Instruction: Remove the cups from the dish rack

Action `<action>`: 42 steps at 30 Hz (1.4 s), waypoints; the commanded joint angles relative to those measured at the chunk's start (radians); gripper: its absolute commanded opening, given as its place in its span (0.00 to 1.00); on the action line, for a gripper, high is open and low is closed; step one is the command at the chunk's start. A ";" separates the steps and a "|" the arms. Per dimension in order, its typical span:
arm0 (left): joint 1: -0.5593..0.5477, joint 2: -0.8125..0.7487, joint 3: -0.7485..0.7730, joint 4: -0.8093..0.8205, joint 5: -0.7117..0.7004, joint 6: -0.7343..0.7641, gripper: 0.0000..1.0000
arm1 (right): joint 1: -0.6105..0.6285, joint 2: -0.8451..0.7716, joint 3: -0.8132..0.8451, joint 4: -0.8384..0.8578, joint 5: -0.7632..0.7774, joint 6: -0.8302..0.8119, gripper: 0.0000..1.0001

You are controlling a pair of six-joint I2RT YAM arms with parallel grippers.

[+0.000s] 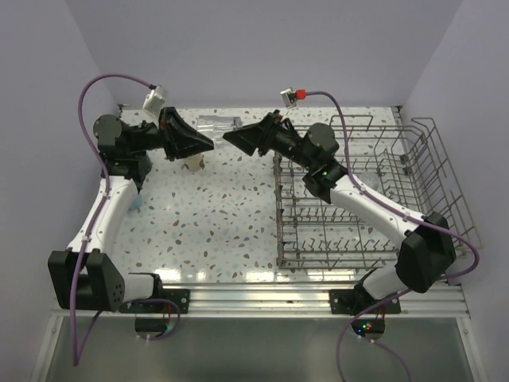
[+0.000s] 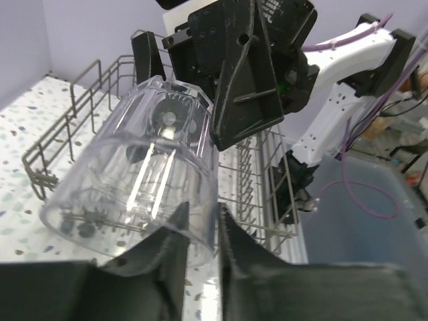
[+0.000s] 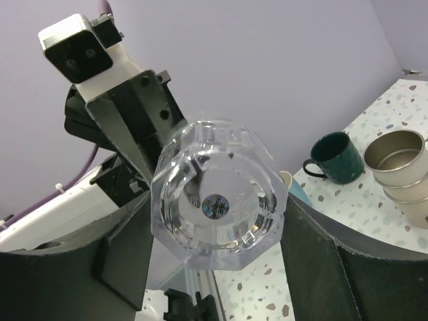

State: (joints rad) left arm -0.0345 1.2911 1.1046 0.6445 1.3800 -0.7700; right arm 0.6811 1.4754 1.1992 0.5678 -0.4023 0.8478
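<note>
A clear glass tumbler (image 1: 219, 124) hangs on its side above the table, between my two grippers. In the left wrist view its open mouth faces the camera, and my left gripper (image 2: 200, 215) pinches the tumbler (image 2: 144, 180) wall at the rim, one finger inside and one outside. My right gripper (image 3: 217, 224) is shut on the faceted base of the tumbler (image 3: 217, 200), a finger on each side. Both grippers meet left of the dish rack (image 1: 445, 185), the left gripper (image 1: 210, 143) facing the right gripper (image 1: 227, 137). A clear glass shows in the rack.
On the table's left part stand a dark teal mug (image 3: 334, 157), stacked metallic tumblers (image 3: 398, 164) and a light blue mug (image 3: 295, 188), partly hidden behind the glass. The rack's wire wall (image 2: 67, 130) lies behind the tumbler. Purple walls close in the back and sides.
</note>
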 commanded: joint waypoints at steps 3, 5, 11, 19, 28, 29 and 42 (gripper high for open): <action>-0.005 -0.013 -0.006 0.063 -0.012 -0.028 0.00 | 0.012 0.019 -0.032 0.080 -0.021 0.031 0.08; -0.004 -0.030 -0.009 -0.009 -0.007 0.024 0.00 | 0.012 0.020 -0.052 0.080 -0.023 0.033 0.10; 0.018 -0.059 0.165 -0.909 -0.073 0.702 0.00 | 0.014 -0.029 -0.041 -0.171 0.025 -0.105 0.98; -0.028 -0.094 0.180 -1.526 -0.851 1.354 0.00 | 0.011 -0.191 -0.012 -0.529 0.278 -0.387 0.98; -0.094 0.006 0.032 -1.625 -1.238 1.488 0.00 | 0.009 -0.231 0.023 -0.683 0.355 -0.503 0.98; -0.097 0.020 0.026 -1.619 -1.263 1.486 0.00 | 0.008 -0.233 0.022 -0.689 0.361 -0.504 0.98; -0.123 0.223 -0.006 -1.520 -1.429 1.488 0.00 | 0.006 -0.240 0.014 -0.747 0.401 -0.546 0.98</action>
State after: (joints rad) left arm -0.1528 1.4899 1.0916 -0.9253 0.0036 0.6842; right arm 0.6914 1.2610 1.1851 -0.1719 -0.0345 0.3351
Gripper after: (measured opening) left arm 0.061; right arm 0.983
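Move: The clear cup, base still in the right gripper, has its rim between the left fingers: its middle is about 3 cm ahead, 4 cm right and 2 cm above the left hand, and 4 cm left, 2 cm ahead and 1 cm above the right. From the left hand, the bare table patch is level, 17 cm left, 38 cm down; the cup stack 16 cm ahead, 8 cm left; blue mug 6 cm ahead, 29 cm left; green mug 17 cm ahead, 27 cm left, all some 30 cm below. The rack's left side is 2 cm ahead, 9 cm right of the right hand and 33 cm below. Shut the left fingers on the clear cup's rim wall, then open the right gripper to free its base and draw that hand down and right, towards the rack. Keep the pinch and carry the cup about 30 cm down and 17 cm left with the left arm, towards the bare table in front of the stack, rolling the wrist nearly 90 degrees until the fingers point down. ##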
